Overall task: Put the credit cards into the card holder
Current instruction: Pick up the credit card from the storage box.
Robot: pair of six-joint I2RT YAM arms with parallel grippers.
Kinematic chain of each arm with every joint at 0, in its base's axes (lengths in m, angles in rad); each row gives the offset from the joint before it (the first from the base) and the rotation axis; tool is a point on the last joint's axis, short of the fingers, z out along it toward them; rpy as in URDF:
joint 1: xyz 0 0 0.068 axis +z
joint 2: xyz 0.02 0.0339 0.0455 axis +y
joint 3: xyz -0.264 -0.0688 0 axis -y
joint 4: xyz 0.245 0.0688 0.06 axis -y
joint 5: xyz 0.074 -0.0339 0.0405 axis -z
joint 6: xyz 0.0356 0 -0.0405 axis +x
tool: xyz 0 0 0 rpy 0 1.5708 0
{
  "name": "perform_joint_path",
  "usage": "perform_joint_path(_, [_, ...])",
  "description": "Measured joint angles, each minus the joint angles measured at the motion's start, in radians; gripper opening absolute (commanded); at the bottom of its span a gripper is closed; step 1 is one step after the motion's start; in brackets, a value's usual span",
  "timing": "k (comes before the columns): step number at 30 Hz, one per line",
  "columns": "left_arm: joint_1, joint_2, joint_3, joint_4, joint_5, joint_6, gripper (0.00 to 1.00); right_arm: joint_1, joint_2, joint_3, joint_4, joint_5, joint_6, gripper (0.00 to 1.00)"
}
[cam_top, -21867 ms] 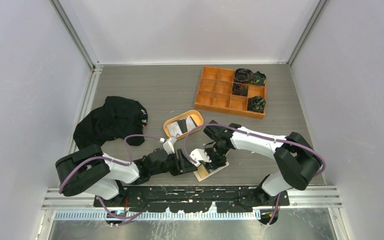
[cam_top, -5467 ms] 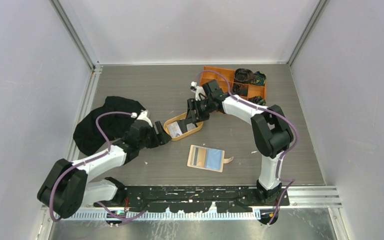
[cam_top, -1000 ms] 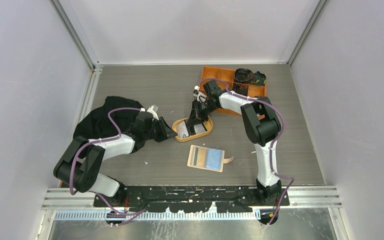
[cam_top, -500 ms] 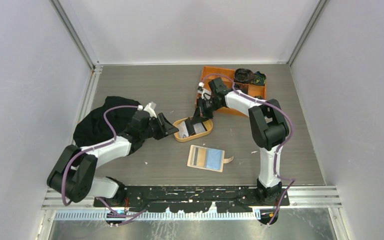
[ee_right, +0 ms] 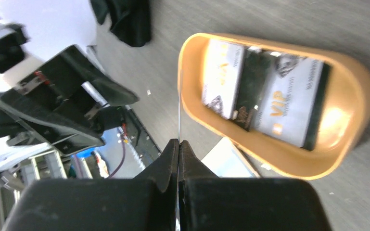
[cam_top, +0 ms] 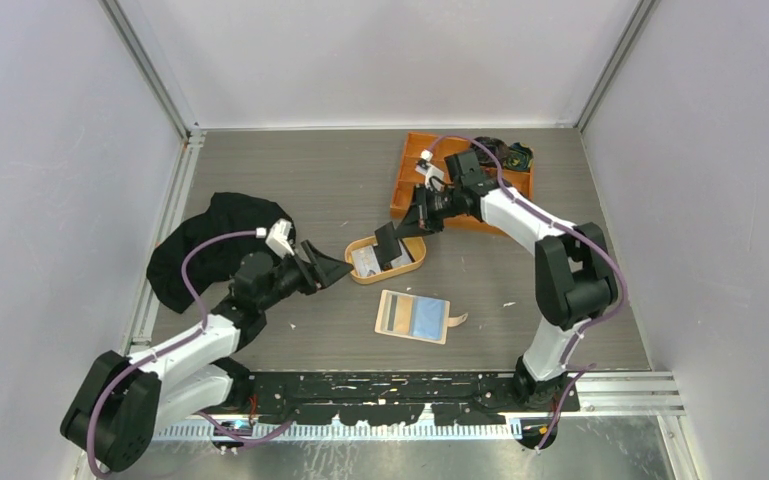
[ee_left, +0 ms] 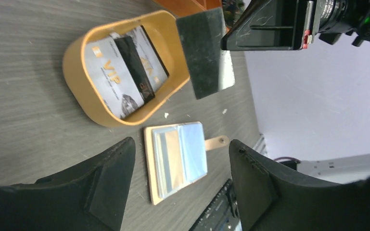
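Note:
My right gripper (cam_top: 412,222) is shut on a dark credit card (cam_top: 388,240), held in the air over the far side of the oval tan tray (cam_top: 408,267). The right wrist view shows that card edge-on (ee_right: 179,106) between the closed jaws (ee_right: 178,143). Light grey and dark cards (ee_left: 120,72) lie in the tray. The card holder (cam_top: 413,316) lies open and flat nearer the arms, with a blue card in its clear sleeve (ee_left: 192,154). My left gripper (cam_top: 325,268) stands open just left of the tray, holding nothing (ee_left: 180,185).
An orange compartment box (cam_top: 406,186) with rolled dark items stands at the back right, partly under my right arm. A black cloth (cam_top: 205,245) lies at the left, beside my left arm. Small white specks dot the table.
My right gripper has lifted the dark card up out of the tray and drawn back to the right. My left gripper has opened and pulled back from the tray's left rim.

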Motion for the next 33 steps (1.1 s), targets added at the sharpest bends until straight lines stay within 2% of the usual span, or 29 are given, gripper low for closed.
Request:
perform_joint_path(6, [-0.06, -0.013, -0.13, 0.237, 0.013, -0.081, 0.73, 0.0, -0.141, -0.165, 0.218, -0.12, 0.142, 0.01])
perform_joint_path(11, [-0.169, 0.029, -0.135, 0.413, -0.028, -0.112, 0.69, 0.008, -0.209, -0.282, 0.444, -0.203, 0.271, 0.01])
perform_joint_path(15, [-0.205, 0.118, -0.133, 0.547, -0.048, -0.138, 0.64, 0.026, -0.238, -0.318, 0.542, -0.232, 0.322, 0.01])
perform_joint_path(19, [-0.206, 0.226, -0.115, 0.658, -0.051, -0.174, 0.53, 0.057, -0.264, -0.328, 0.62, -0.258, 0.354, 0.01])
perform_joint_path(26, [-0.207, 0.36, -0.064, 0.831, -0.015, -0.234, 0.39, 0.082, -0.279, -0.333, 0.676, -0.279, 0.36, 0.01])
perform_joint_path(28, [-0.207, 0.359, -0.053, 0.854, -0.011, -0.237, 0.27, 0.082, -0.279, -0.334, 0.676, -0.282, 0.356, 0.01])
perform_joint_path(30, [-0.207, 0.348, -0.051, 0.871, -0.008, -0.238, 0.05, 0.082, -0.279, -0.335, 0.674, -0.285, 0.345, 0.01])
perform_joint_path(31, [-0.207, 0.338, -0.051, 0.873, -0.007, -0.237, 0.01, 0.082, -0.279, -0.335, 0.672, -0.288, 0.339, 0.01])
perform_joint_path(32, [-0.207, 0.327, -0.051, 0.875, -0.006, -0.236, 0.0, 0.082, -0.28, -0.335, 0.668, -0.292, 0.332, 0.04])
perform_joint_path(33, [-0.207, 0.316, -0.052, 0.872, -0.003, -0.233, 0.0, 0.082, -0.282, -0.335, 0.663, -0.301, 0.324, 0.15])
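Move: The black card, pinched in the right gripper, is about 8 cm right of the open left gripper, 6 cm ahead and 2 cm lower; from the right hand point it is some 3 cm left, 1 cm back and 2 cm down. That left gripper is about 10 cm left, 7 cm back and level from the right one. From the left gripper, the storage box is 8 cm right, 4 cm ahead and 11 cm down; the card holder 14 cm right, 8 cm back and 13 cm down. Lift the right gripper about 9 cm while drawing it back 8 cm and a little left, keeping the card pinched and tipping its fingers up towards level. Swing the open left gripper back a few centimetres, then right and up about 8 cm, levelling its fingers and closing them to pinch the card's free near part. ##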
